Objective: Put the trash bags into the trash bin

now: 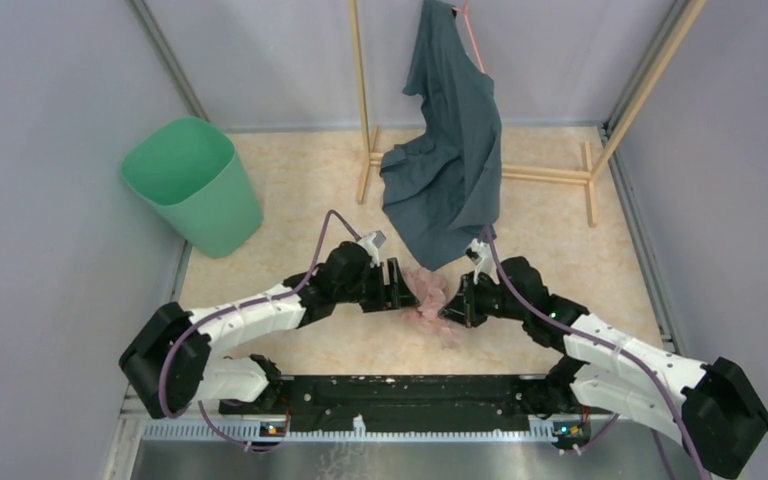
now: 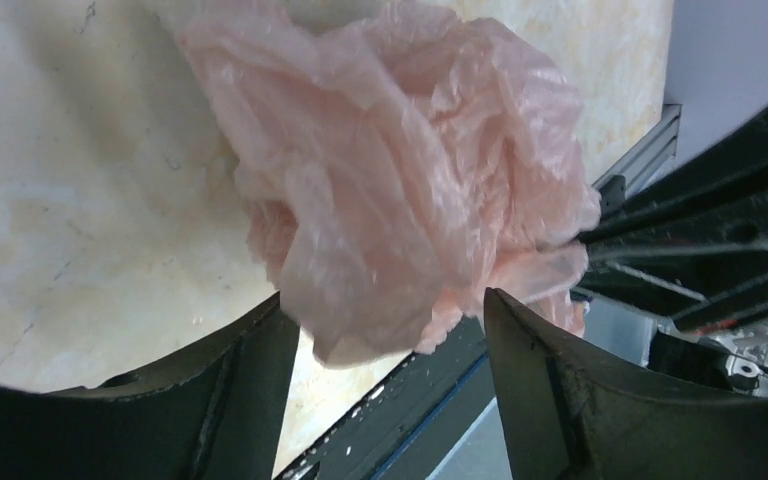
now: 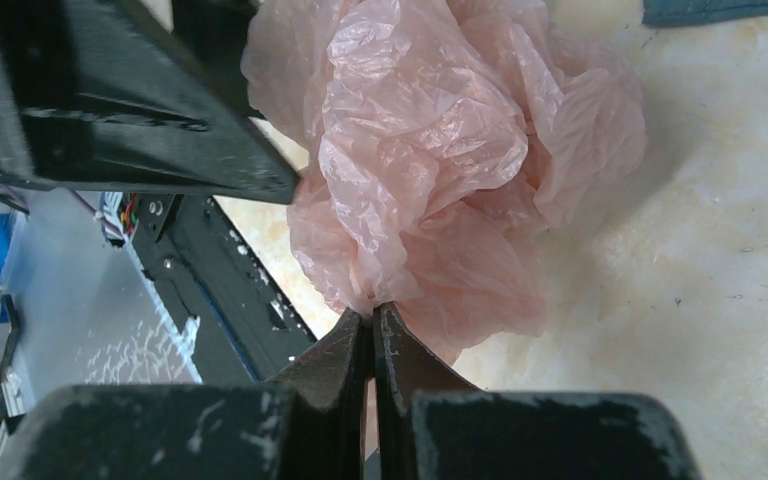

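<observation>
A crumpled pale pink trash bag hangs between my two grippers near the middle of the floor. My right gripper is shut on a fold of the trash bag and holds it up. My left gripper faces it from the other side, open, its jaws wide on either side of the lower part of the trash bag without pinching it. The mint-green trash bin stands upright at the far left by the wall, apart from both arms.
A dark teal-grey garment hangs from a wooden rack at the back, its hem just above the bag. A black base rail runs along the near edge. Walls close in on left and right.
</observation>
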Robot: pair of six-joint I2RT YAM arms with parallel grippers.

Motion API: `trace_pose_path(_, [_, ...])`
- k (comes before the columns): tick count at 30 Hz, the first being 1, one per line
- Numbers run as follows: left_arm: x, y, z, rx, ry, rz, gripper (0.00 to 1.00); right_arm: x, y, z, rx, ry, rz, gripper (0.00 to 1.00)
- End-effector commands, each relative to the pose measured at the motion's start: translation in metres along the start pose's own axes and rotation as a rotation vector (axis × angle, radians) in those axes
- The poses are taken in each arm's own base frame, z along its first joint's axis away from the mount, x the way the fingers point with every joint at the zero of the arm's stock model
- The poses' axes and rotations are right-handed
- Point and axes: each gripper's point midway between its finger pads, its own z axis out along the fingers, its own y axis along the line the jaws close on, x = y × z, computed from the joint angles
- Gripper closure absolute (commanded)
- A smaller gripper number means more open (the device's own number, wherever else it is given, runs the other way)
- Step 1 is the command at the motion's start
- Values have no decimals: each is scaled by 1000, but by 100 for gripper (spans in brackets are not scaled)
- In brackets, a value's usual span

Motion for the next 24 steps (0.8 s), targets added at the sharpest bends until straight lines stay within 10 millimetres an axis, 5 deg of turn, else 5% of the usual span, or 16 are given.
trace_pose_path(1, [-25, -26, 13, 24, -83, -16, 29, -6, 15, -3, -77, -33, -64, 100])
trace_pose_path(6, [-33, -18, 6, -18, -148, -29, 58, -2, 12, -6, -60, -27, -59, 100])
trace_pose_path(13, [-50, -27, -30, -45, -241, 39, 99, 15, 16, -14, -81, 13, 52, 95])
trace_pose_path(17, [-55, -43, -66, 12, -315, 41, 100, 17, 11, -22, -31, 26, 55, 92])
trace_pose_path(24, [-57, -82, -117, 240, -426, 41, 100, 9, -1, -29, 37, -63, 88, 71])
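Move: The crumpled pink trash bag sits right at both hands. From the left hand, fingers open, its middle is about 2 cm to the right, 1 cm back and a couple of cm below; from the right hand, already pinching it, it is about 4 cm to the left and 1 cm ahead, slightly lower. The dark cloth's near corner lies some 6 cm ahead of the left hand and 3 cm right, on the table, and the green trash bin about 40 cm left and 18 cm ahead. The left fingers shut on the bag while that hand eases about 2 cm forward, then it lifts the bag some 13 cm, swinging about 5 cm left, slightly back, with its fingertips tipping upward. The right hand keeps its pinch until the left has nearly closed, then opens partway and lets go, drawing back and a little to the right. ##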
